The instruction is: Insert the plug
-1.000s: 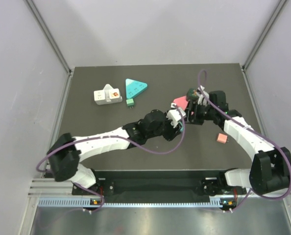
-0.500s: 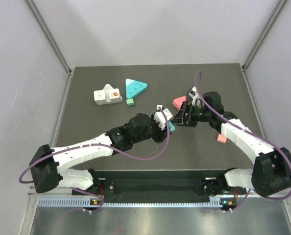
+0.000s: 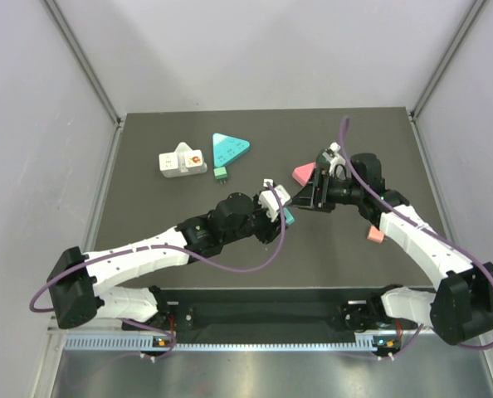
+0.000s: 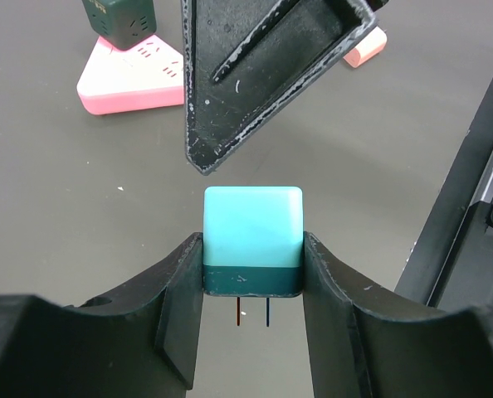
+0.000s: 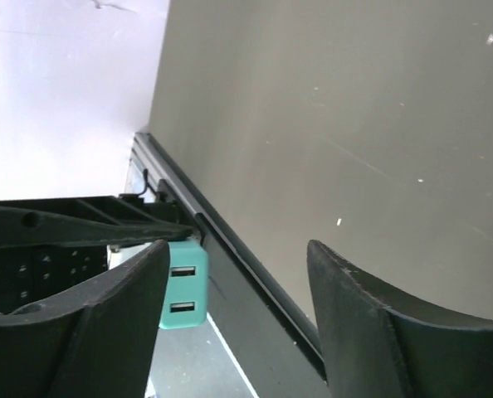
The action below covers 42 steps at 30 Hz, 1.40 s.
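Note:
A teal plug (image 4: pixel 252 234) with a dark green base and two prongs pointing back at the camera sits between the fingers of my left gripper (image 4: pixel 252 249), which is shut on its sides. In the top view this gripper (image 3: pixel 281 207) hovers mid-table. My right gripper (image 3: pixel 307 196) is just right of it, open, one finger (image 4: pixel 263 66) hanging right above the plug. From the right wrist, the plug's (image 5: pixel 183 294) USB end shows beside the left finger, outside the empty gap of the gripper (image 5: pixel 238 249). A pink triangular socket strip (image 3: pixel 303 174) carries a dark green plug (image 4: pixel 122 21).
At the back left lie a white socket block (image 3: pixel 183 162), a teal triangular strip (image 3: pixel 230 148) and a small green plug (image 3: pixel 221 173). A salmon block (image 3: pixel 376 235) lies by the right forearm. The table's black front rail (image 4: pixel 479 191) runs close on the right of the left wrist view.
My left gripper has drawn back to the left with the teal plug. The right gripper has followed it leftward and has tilted slightly since.

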Available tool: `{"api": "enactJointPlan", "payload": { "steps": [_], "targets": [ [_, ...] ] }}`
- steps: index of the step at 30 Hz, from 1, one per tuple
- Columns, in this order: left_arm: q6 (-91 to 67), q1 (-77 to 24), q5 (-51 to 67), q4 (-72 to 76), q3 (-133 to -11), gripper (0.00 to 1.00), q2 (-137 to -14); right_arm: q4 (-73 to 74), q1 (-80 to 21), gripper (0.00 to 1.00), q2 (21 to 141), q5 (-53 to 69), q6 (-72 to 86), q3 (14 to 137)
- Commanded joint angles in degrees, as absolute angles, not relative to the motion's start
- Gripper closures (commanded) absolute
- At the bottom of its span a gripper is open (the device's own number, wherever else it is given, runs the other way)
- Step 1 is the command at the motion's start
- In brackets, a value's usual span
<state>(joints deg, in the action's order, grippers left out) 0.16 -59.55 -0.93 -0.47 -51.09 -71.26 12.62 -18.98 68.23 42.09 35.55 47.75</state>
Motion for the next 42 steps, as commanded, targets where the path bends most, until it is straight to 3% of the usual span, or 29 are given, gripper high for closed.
{"api": "enactJointPlan", "payload": {
  "steps": [1, 14, 16, 17, 19, 20, 21, 22, 24, 25, 27, 34, 42],
  "targets": [
    [0.1, -59.5, -0.7, 1.3, -51.1, 1.0, -69.2, 8.1, -19.0, 0.35, 66.0, 45.8, 37.5, 48.2],
    [0.1, -59.4, -1.0, 1.7, -51.5, 1.0, -70.0, 3.6, -23.6, 0.51, 68.6, 53.9, 37.8, 44.5],
    [0.2, -59.5, -0.9, 1.7, -51.7, 1.0, -70.1, 3.5, -24.2, 0.61, 68.6, 53.8, 37.7, 44.2],
    [0.1, -59.5, -0.9, 1.7, -51.7, 1.0, -70.1, 3.3, -24.2, 0.72, 68.4, 53.7, 37.7, 43.9],
    [0.1, -59.4, -1.1, 1.7, -51.6, 1.0, -70.2, 3.1, -24.2, 0.85, 67.9, 53.8, 37.5, 43.6],
    [0.2, -59.4, -1.2, 1.7, -51.5, 1.0, -70.4, 3.3, -24.2, 1.0, 67.6, 53.7, 37.2, 43.6],
    [0.2, -59.4, -1.2, 1.3, -51.5, 1.0, -70.4, 3.1, -24.2, 1.0, 67.3, 53.7, 37.2, 43.6],
    [0.2, -59.4, -1.8, 1.1, -51.6, 0.97, -70.5, 3.0, -24.2, 1.0, 67.0, 53.8, 37.1, 43.6],
    [0.1, -59.5, -2.8, 0.3, -51.8, 0.65, -70.7, 3.0, -24.2, 1.0, 66.6, 53.8, 36.8, 43.8],
    [0.1, -59.4, -3.3, 0.3, -51.9, 0.53, -70.7, 3.3, -24.2, 1.0, 66.2, 53.3, 36.7, 44.2],
    [0.4, -59.5, -2.9, -1.8, -51.9, 0.03, -70.5, 7.4, -23.6, 1.0, 66.1, 49.6, 33.5, 45.1],
    [0.1, -59.5, -0.3, -8.2, -52.6, 0.01, -69.4, 15.6, -15.0, 1.0, 70.0, 35.8, 25.2, 50.2],
    [-6.4, -55.6, -11.2, -25.5, -62.2, 0.01, -71.7, 17.7, -13.1, 1.0, 76.9, 9.5, 18.9, 56.8]
  ]
}}
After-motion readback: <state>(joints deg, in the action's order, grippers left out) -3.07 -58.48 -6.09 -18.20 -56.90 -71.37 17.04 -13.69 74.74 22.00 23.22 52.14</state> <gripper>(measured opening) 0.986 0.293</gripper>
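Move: The turquoise plug is held in the air in the left hand's fingertips; from the open right hand it lies about 4 cm back and 3 cm to the left, level with it. The pink power strip is roughly 23 cm ahead and 9 cm to the right of the right hand, some 19 cm lower. The dark green block at the strip's far right corner stands about 30 cm ahead, 15 cm right and 17 cm below. The turquoise plug changes hands: the right hand eases about 5 cm back and left onto it, turning slightly counter-clockwise, and pinches it. The left fingers then spread wide and let go, the left hand drifting left and a little down. The right hand carries the plug some 11 cm forward, 9 cm right and 5 cm down towards the pink strip, turning back clockwise with its left side dipping. ##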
